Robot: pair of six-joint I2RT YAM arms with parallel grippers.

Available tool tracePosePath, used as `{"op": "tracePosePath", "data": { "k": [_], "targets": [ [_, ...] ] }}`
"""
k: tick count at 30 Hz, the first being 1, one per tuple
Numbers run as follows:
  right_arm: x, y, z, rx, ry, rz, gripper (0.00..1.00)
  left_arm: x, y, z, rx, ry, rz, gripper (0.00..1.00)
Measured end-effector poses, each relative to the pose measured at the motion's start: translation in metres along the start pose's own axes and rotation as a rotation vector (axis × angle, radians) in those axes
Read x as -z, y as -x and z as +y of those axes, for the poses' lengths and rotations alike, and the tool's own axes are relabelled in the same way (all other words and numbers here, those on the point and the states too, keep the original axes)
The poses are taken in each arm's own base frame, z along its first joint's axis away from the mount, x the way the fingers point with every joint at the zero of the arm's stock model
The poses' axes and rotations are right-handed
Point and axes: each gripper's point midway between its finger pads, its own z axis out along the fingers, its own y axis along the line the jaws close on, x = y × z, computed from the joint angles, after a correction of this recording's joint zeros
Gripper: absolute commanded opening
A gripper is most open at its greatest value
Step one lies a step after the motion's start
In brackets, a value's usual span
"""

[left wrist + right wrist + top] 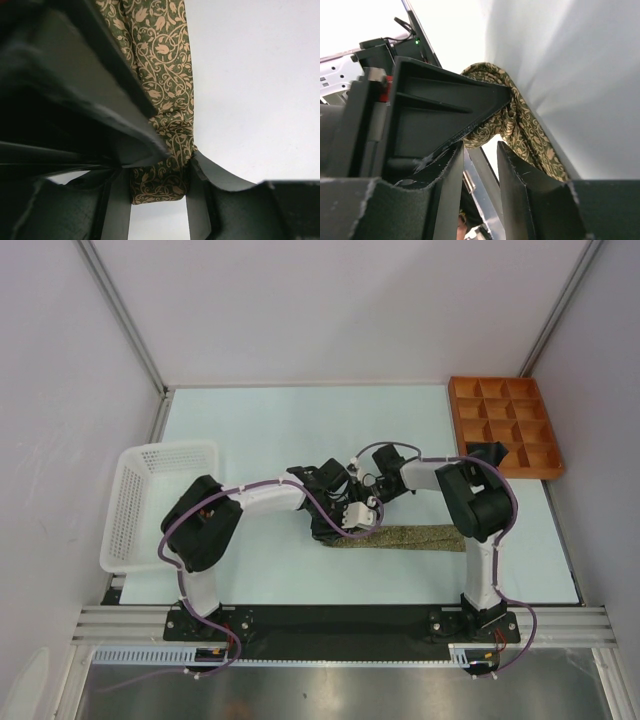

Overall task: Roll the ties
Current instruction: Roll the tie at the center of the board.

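An olive tie [405, 538] with a tan vine pattern lies along the table's near middle. Its left end is folded over under both grippers. My left gripper [328, 525] is shut on that folded end [159, 185], which fills the gap between the two fingers [117, 210]. My right gripper [481, 150] is partly open and closing at the same bunched end [492, 125]; the cloth lies at its fingertips [517, 175]. A dark bundle, apparently the black tie [487, 453], sits at the near left corner of the orange tray.
The orange compartment tray [505, 425] stands at the back right. A white mesh basket [140, 500] rests at the left edge, beside the left arm's elbow. The two wrists are crowded together over the tie's left end.
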Motion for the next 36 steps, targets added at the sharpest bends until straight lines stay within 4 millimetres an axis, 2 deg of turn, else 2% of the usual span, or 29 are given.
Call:
{"op": "tracePosePath", "data": {
  "k": [4,7,8,10,13,14,20,24,29,36],
  "targets": [
    [-0.01,-0.01,-0.002,-0.021,-0.001,0.018,0.32,0.0,0.0,0.0,0.002,-0.002,0.002,0.36],
    [-0.013,-0.009,-0.002,-0.034,0.008,0.016,0.18,0.0,0.0,0.0,0.002,-0.003,0.003,0.36],
    [-0.013,-0.009,-0.001,-0.037,0.015,0.015,0.06,0.0,0.0,0.0,0.002,-0.002,0.003,0.37],
    [-0.014,-0.009,-0.001,-0.036,0.023,0.012,0.0,0.0,0.0,0.0,0.002,-0.002,0.003,0.4],
    [-0.012,-0.009,-0.002,-0.047,0.03,0.01,0.0,0.0,0.0,0.001,0.002,-0.001,0.003,0.57],
    [-0.011,-0.009,-0.003,-0.045,0.03,0.007,0.0,0.0,0.0,0.001,0.001,0.0,0.002,0.66],
    [-0.005,-0.012,-0.017,-0.048,0.006,0.009,0.0,0.001,0.001,0.003,0.006,0.021,-0.019,0.87],
    [0.002,-0.015,-0.032,-0.066,-0.033,0.006,0.0,0.006,-0.004,0.006,0.053,0.041,-0.065,0.9],
    [0.006,-0.019,-0.041,-0.071,-0.066,0.011,0.0,0.016,-0.01,0.002,0.109,0.063,-0.122,0.91],
    [0.007,-0.021,-0.042,-0.077,-0.058,0.022,0.0,0.021,0.014,0.006,0.116,0.056,-0.224,0.91]
  ]
}}
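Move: My left hand still has the rolled end of the tie between its fingers, right at its hand point, pads low on the board. From my right hand, which hangs half open over that roll, the roll's middle is about 2 cm back, 2 cm left and 3 cm below. The unrolled strip runs off to the right, its middle some 16 cm right of my left hand and level with it; from my right hand that is about 13 cm right, 2 cm back and 4 cm below. While my left hand keeps the roll steady, I bring my right fingers about 1 cm back and slightly left and down, then shut them on the roll's upper edge. My left fingers then open wide; my right hand keeps its pinch, turning the roll over by drawing it about 4 cm right and 3 cm down towards the strip. The opened left hand swings briefly left, returns right and rises 2.5 cm, tilting its fingers rightward. ##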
